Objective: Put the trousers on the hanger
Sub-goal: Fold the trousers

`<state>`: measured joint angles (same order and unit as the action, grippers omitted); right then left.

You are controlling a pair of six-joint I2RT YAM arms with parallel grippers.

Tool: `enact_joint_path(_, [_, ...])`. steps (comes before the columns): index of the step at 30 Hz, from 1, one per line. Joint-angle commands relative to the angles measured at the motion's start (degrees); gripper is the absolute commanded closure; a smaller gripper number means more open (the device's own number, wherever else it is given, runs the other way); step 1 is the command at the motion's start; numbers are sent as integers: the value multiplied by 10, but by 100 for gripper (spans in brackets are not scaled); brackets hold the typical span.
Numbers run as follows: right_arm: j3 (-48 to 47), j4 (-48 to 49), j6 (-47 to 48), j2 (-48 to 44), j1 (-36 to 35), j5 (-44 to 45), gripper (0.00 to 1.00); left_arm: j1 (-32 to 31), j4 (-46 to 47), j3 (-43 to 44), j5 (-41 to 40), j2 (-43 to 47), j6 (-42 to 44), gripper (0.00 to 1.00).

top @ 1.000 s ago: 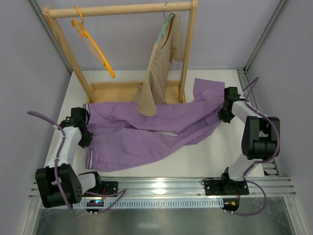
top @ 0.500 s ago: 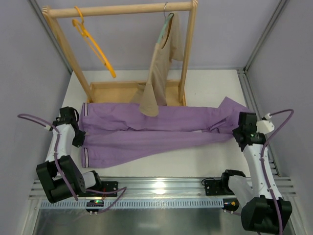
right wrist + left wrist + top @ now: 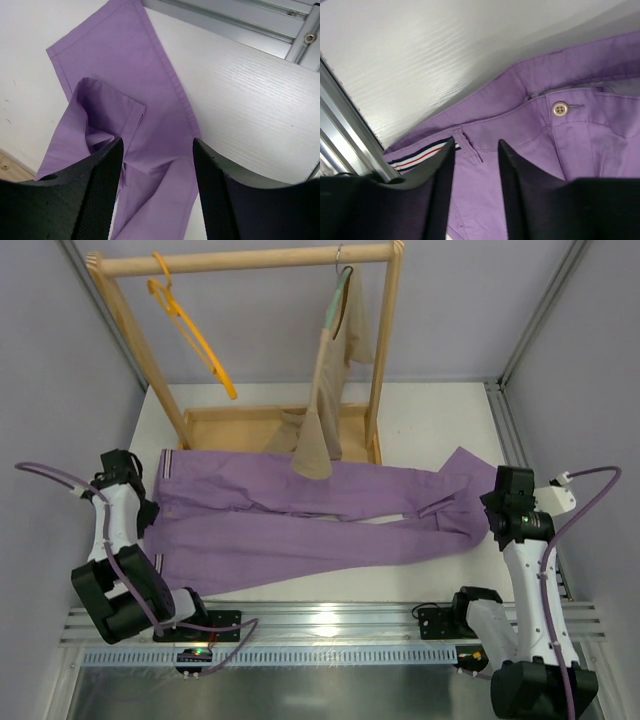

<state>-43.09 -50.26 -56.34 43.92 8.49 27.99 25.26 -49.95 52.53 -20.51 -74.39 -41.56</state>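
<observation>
The lilac trousers [image 3: 300,520] lie stretched across the white table, waistband at the left and leg ends folded at the right. My left gripper [image 3: 145,508] hovers open over the waistband [image 3: 560,150], near its striped lining and button, with nothing between the fingers [image 3: 476,145]. My right gripper [image 3: 497,518] stands open above the leg hems [image 3: 130,75], its pads apart [image 3: 157,145] and empty. The orange-yellow hanger [image 3: 190,335] hangs bare from the left end of the wooden rack's bar.
The wooden rack [image 3: 250,260] stands at the back with a low base frame [image 3: 230,425]. A beige garment [image 3: 325,400] on a grey-green hanger droops onto the trousers' upper edge. Metal rails [image 3: 320,620] run along the near edge, and a rail [image 3: 280,20] lies beside the hems.
Both grippers went from shut on the trousers to open, letting the cloth go. The arms swung outward and pulled the trousers out lengthwise.
</observation>
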Motion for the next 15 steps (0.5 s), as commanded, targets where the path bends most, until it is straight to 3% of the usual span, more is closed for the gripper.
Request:
enact_joint_path(1, [-29, 87, 89, 86, 5, -35, 39, 5, 3, 44, 10, -1, 20, 56])
enact_joint_path(2, [-33, 123, 109, 106, 12, -55, 38, 4, 6, 45, 61, 3, 27, 40])
enact_joint_path(4, [-44, 149, 162, 165, 27, -83, 38, 4, 32, 34, 101, 26, 38, 28])
enact_joint_path(9, [-46, 220, 215, 254, 191, -239, 38, 4, 70, 6, 174, 75, 34, 25])
enact_joint_path(15, [-100, 255, 228, 360, 222, -238, 38, 5, 125, -19, 239, 74, -3, 25])
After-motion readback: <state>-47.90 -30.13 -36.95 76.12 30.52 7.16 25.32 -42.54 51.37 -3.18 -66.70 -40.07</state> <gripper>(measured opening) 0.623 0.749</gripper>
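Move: My left hand's next place seems to be the far striped waist end, about 13 cm ahead, 3 cm to the right and 7 cm below; the button is some 5 cm ahead and 1 cm left, the near striped waist end about 8 cm back and 1 cm left. For my right hand, the trouser leg's outer edge lies roughly 7 cm ahead, 6 cm right and 12 cm below; the crumpled fold is about 2 cm ahead and 7 cm left. I swing my empty right hand forward, then right and down, about 7 cm each way to the side and downward, toward the trouser leg's outer edge, fingers staying open. Meanwhile my left hand spreads its part-open fingers wide and goes some 5 cm forward along the waistband, rising and drifting right over the cloth, its fingertips tilting forward about 20 degrees. ##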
